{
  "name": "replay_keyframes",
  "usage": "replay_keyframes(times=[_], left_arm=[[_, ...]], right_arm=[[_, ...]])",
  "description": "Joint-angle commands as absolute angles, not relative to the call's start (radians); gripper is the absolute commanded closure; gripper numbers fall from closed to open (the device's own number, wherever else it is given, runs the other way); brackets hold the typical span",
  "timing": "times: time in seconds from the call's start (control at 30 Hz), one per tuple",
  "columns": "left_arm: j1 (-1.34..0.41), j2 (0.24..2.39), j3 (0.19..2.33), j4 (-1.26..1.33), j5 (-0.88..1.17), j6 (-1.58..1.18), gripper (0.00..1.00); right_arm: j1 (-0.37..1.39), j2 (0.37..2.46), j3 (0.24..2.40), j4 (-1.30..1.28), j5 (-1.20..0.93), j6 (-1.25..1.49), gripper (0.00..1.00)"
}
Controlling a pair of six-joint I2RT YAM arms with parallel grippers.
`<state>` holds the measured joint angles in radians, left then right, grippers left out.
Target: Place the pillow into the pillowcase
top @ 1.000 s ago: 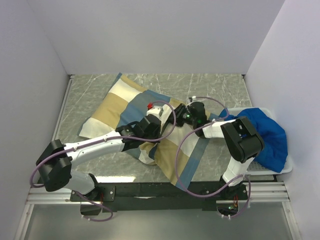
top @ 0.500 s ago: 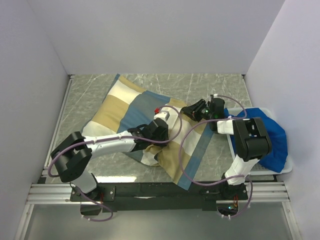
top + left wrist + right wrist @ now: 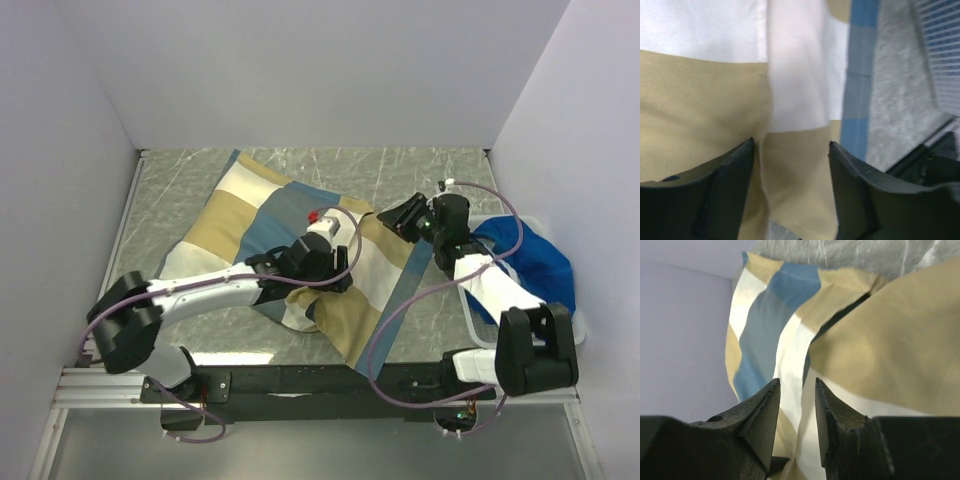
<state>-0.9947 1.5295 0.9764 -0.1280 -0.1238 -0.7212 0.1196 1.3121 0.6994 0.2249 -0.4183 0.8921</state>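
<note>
The pillowcase [image 3: 260,215], in tan, slate-blue and white blocks, lies puffed across the middle of the table. The pillow does not show as a separate thing. My left gripper [image 3: 340,278] hangs over the case's near right part. Its jaws stand open above a loose tan fold [image 3: 790,190], with the pillowcase [image 3: 700,100] filling that view. My right gripper [image 3: 392,220] is at the case's far right corner, and its jaws are narrowly apart and empty above a white fold [image 3: 796,405]. Beyond them the pillowcase [image 3: 765,315] shows a dark slit [image 3: 840,315] between two layers.
A white basket [image 3: 478,328] holding a bright blue cloth [image 3: 540,265] stands at the right edge; its grid [image 3: 940,50] shows in the left wrist view. Grey marbled table [image 3: 440,180] lies behind. Lilac walls close in on three sides.
My left gripper has opened and let go of the fabric. My right gripper has moved right and back, leaving the case's right corner behind, and the right forearm has swung outward.
</note>
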Motion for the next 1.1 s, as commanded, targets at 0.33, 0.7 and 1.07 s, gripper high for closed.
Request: replay_keyframes(times=[0.33, 0.7, 1.07], left_arm=[[-0.999, 1.019, 0.822, -0.249, -0.291, -0.876, 0.22], [-0.999, 0.689, 0.632, -0.33, -0.373, -0.971, 0.14], [-0.997, 0.604, 0.568, -0.307, -0.376, -0.973, 0.12]], right_arm=[[0.409, 0.866, 0.577, -0.057, -0.216, 0.724, 0.45], [0.428, 0.514, 0.477, -0.306, -0.178, 0.66, 0.14], [0.428, 0.391, 0.414, -0.382, -0.149, 0.677, 0.0]])
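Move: The folded edge across the middle of the pillowcase lies about 5 cm ahead of my left hand, 2 cm to its left and 5 cm below. From that hand, the filled part is centred some 13 cm ahead and 20 cm left, and the loose striped end level with it, 9 cm to the right. From my right hand, the folded edge is some 9 cm back, 12 cm left and 10 cm below; the loose end is 14 cm straight back. Both my hands withdraw from the work, empty. My left lifts about 10 cm off the folded edge, then swings some 14 cm left and a little back, sinking slightly and turning counter-clockwise, its fingers spreading wider. My right draws back some 17 cm over the loose striped end, bowing left on the way, and opens from less than half to fully wide. ##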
